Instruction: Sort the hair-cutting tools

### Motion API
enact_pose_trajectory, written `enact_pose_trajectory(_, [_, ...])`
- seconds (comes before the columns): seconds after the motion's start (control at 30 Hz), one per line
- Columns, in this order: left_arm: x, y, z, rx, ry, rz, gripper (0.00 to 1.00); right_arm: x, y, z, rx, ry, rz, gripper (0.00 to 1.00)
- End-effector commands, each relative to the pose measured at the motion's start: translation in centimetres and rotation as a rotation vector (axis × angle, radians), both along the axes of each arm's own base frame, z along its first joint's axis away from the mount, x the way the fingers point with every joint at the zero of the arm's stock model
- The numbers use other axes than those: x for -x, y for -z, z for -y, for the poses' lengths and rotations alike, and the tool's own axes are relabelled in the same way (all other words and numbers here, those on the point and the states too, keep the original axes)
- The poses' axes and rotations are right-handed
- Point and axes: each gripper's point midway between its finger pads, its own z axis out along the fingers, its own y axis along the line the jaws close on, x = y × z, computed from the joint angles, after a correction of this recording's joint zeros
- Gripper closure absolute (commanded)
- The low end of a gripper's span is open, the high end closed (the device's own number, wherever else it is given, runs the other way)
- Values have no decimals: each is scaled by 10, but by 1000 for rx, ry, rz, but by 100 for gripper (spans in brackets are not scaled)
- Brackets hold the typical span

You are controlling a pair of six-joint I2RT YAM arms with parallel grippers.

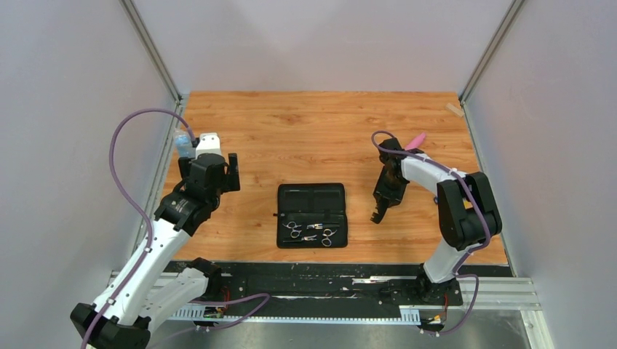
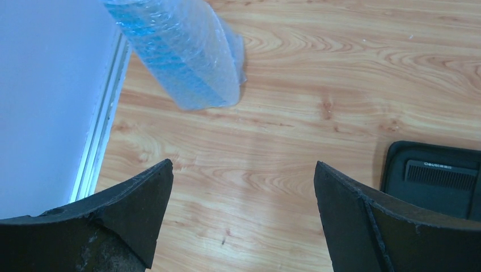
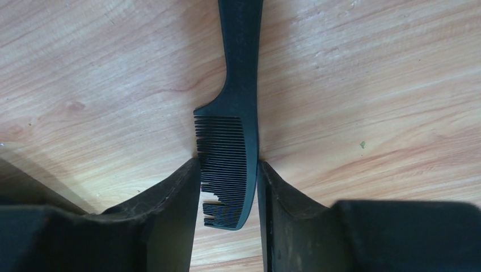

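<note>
A black comb (image 3: 241, 85) lies flat on the wooden table, and my right gripper (image 3: 227, 164) is shut on its toothed end, one finger on the teeth and one on the spine. From above, that gripper (image 1: 378, 215) points down to the right of the open black case (image 1: 311, 190). Two silver scissors (image 1: 293, 229) (image 1: 327, 236) lie in the case's near half. A second comb (image 2: 439, 173) rests in the case's far half. My left gripper (image 2: 244, 170) hangs open over bare wood at the table's left (image 1: 211, 171), with nothing between its fingers.
A translucent blue bottle (image 2: 181, 51) stands at the left edge beside the wall (image 1: 182, 143), just beyond my left gripper. A pink tapered tool (image 1: 416, 139) lies behind the right arm. White walls close off both sides and the back.
</note>
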Motion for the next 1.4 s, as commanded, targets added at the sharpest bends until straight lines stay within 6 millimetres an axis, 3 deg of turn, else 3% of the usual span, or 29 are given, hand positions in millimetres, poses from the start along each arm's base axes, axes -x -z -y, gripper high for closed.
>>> enact_pose_trajectory(0.0, [-9,-21,-12,-14,-75,98,0,32,27,-3,15,-46,-119,68])
enact_pose_trajectory(0.2, [-9,-22,-16,-27,-90,104,0,66,15,-13,-17,-132,-166,79])
enact_pose_trajectory(0.3, [-9,-22,-17,-31,-94,107,0,72,0,-14,-34,-164,-144,83])
enact_pose_trajectory(0.53, [-10,-19,-14,-19,-84,93,0,58,-43,-27,-108,-281,-18,90])
enact_pose_trajectory(0.77, [-14,-13,11,62,13,44,0,46,-60,-37,-133,-370,50,93])
enact_pose_trajectory(0.9, [-15,-12,34,138,112,18,0,38,-74,-46,-147,-421,105,93])
enact_pose_trajectory(1.2, [-9,-17,135,541,438,-112,0,22,-108,-87,-170,-600,227,93])
enact_pose_trajectory(1.37, [-17,-16,178,744,523,-181,0,19,-125,-114,-204,-678,287,94])
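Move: The right hand already grips the black comb low over the table, its fingers across the toothed part. The open case's middle is about 21 cm to its left and 2 cm back. The nearest scissors in the case are 16 cm left and 7 back; the pink trimmer is 20 cm ahead, 10 to the right. From the empty left hand the case is roughly 26 cm to the right, 3 back and 21 below. Keeping its pinch on the comb's toothed part, the right hand first draws it back about 6 cm at table level, then lifts it some 9 cm while swinging left towards the case's right edge, easing forward a little and turning about 35 degrees counter-clockwise. The left hand lingers, then sweeps some 13 cm right towards the case, high and open, its left side rolling down and turning clockwise. ##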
